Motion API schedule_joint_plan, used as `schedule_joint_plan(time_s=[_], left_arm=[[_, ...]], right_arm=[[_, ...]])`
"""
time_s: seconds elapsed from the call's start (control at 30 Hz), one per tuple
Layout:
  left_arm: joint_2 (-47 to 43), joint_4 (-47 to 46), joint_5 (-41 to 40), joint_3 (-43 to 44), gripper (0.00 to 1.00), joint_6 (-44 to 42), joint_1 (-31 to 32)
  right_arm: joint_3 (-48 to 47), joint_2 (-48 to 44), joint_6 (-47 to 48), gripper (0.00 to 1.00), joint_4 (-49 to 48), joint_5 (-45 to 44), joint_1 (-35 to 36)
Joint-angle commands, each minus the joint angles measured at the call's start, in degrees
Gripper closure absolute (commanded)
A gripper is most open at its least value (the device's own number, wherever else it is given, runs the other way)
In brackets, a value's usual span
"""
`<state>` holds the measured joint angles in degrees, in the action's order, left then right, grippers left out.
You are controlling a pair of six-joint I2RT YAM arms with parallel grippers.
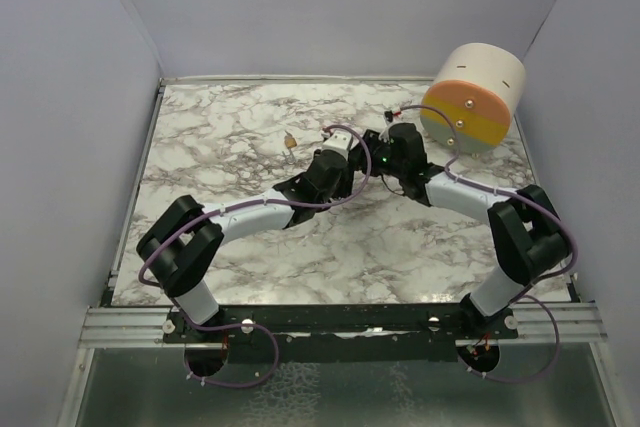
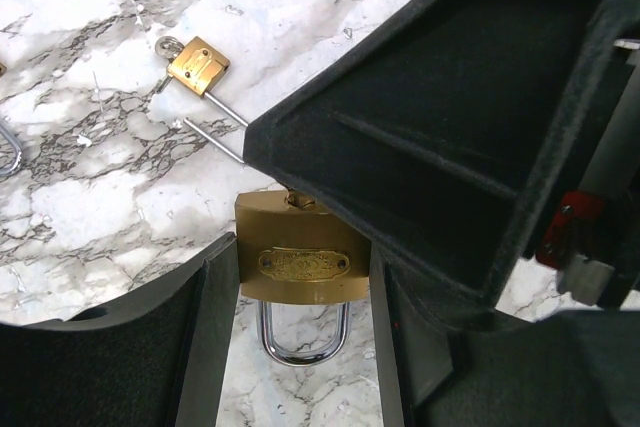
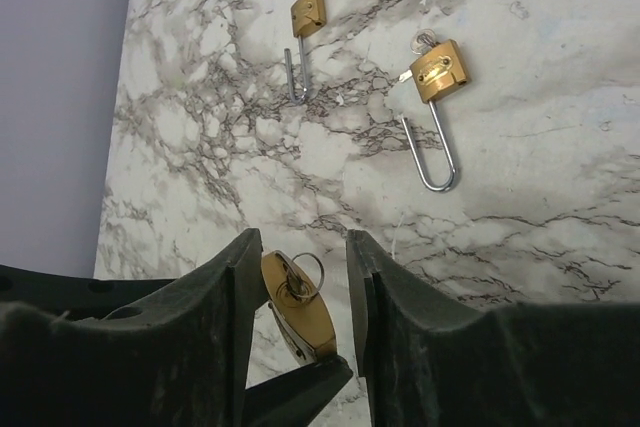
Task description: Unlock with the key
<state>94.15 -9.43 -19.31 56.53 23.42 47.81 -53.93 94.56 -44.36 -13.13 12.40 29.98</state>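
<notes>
A brass padlock point(image 2: 300, 259) is clamped between the fingers of my left gripper point(image 2: 302, 292), with its steel shackle point(image 2: 303, 342) pointing back toward the wrist. In the right wrist view the lock's keyhole end point(image 3: 305, 312) shows with a key point(image 3: 297, 282) and its ring stuck in it. My right gripper point(image 3: 303, 243) stands open around that end, with a gap between the key and its right finger. Its left finger is close against the lock body. In the top view the two grippers point(image 1: 340, 162) point(image 1: 388, 152) meet at mid-table.
Two other brass padlocks with long shackles lie on the marble point(image 3: 308, 13) point(image 3: 441, 71); both show in the left wrist view point(image 2: 197, 65), one only partly. A white cylinder with an orange and yellow face point(image 1: 475, 97) stands at the back right. Grey walls enclose the table.
</notes>
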Motion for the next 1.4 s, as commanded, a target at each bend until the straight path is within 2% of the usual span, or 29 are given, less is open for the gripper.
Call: schedule_joint_plan(time_s=[0.0, 0.1, 0.33, 0.43, 0.7, 1.37], left_arm=[[-1.1, -6.8, -2.4, 1.1, 1.0, 2.3, -1.9], [-1.6, -5.5, -2.5, 1.0, 1.0, 2.7, -2.4], [-2.1, -1.4, -3.5, 3.5, 1.0, 5.0, -4.1], [-1.4, -0.6, -3.8, 5.8, 1.0, 6.2, -4.2], [1.1, 1.4, -1.3, 11.3, 1.0, 11.8, -4.2], [2.3, 2.2, -0.2, 11.3, 1.0, 12.6, -4.7]], right_arm=[[4.2, -4.8, -0.4, 0.55, -0.5, 1.1, 1.8], [6.0, -7.7, -0.6, 0.46, -2.0, -2.6, 0.6], [2.8, -9.3, 7.2, 0.43, 8.0, -10.7, -1.0], [1.3, -7.3, 9.9, 0.43, 12.3, -8.7, -0.9], [1.7, -4.6, 10.9, 0.43, 12.5, -4.2, -0.9], [-0.5, -5.0, 11.2, 0.43, 13.2, -1.3, -0.8]])
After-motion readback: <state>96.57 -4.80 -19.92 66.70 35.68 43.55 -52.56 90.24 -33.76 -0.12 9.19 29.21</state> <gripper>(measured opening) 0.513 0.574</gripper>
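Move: The key stands in the keyhole of the big padlock, between the right hand's partly opened fingers, practically at its hand point; the padlock's middle is about 2 cm back, 2 cm left and 2 cm below. The left hand grips that padlock, with the key about 2 cm ahead, 1 cm right and 3 cm above. On the table, 12 cm below the left hand, the near small padlock lies 4 cm ahead and 4 cm left, the far one 6 cm ahead and 14 cm left. The right hand opens its already parted fingers wider and draws off the key about 4 cm to the right, first rising slightly, then sinking and backing beside the padlock while rolling its right side up. Keeping its grip, the left hand carries the padlock forward, swings briefly left and returns while lifting it about 6 cm, then settles slightly lower, rolled right side up and turned some 10 degrees counter-clockwise. ##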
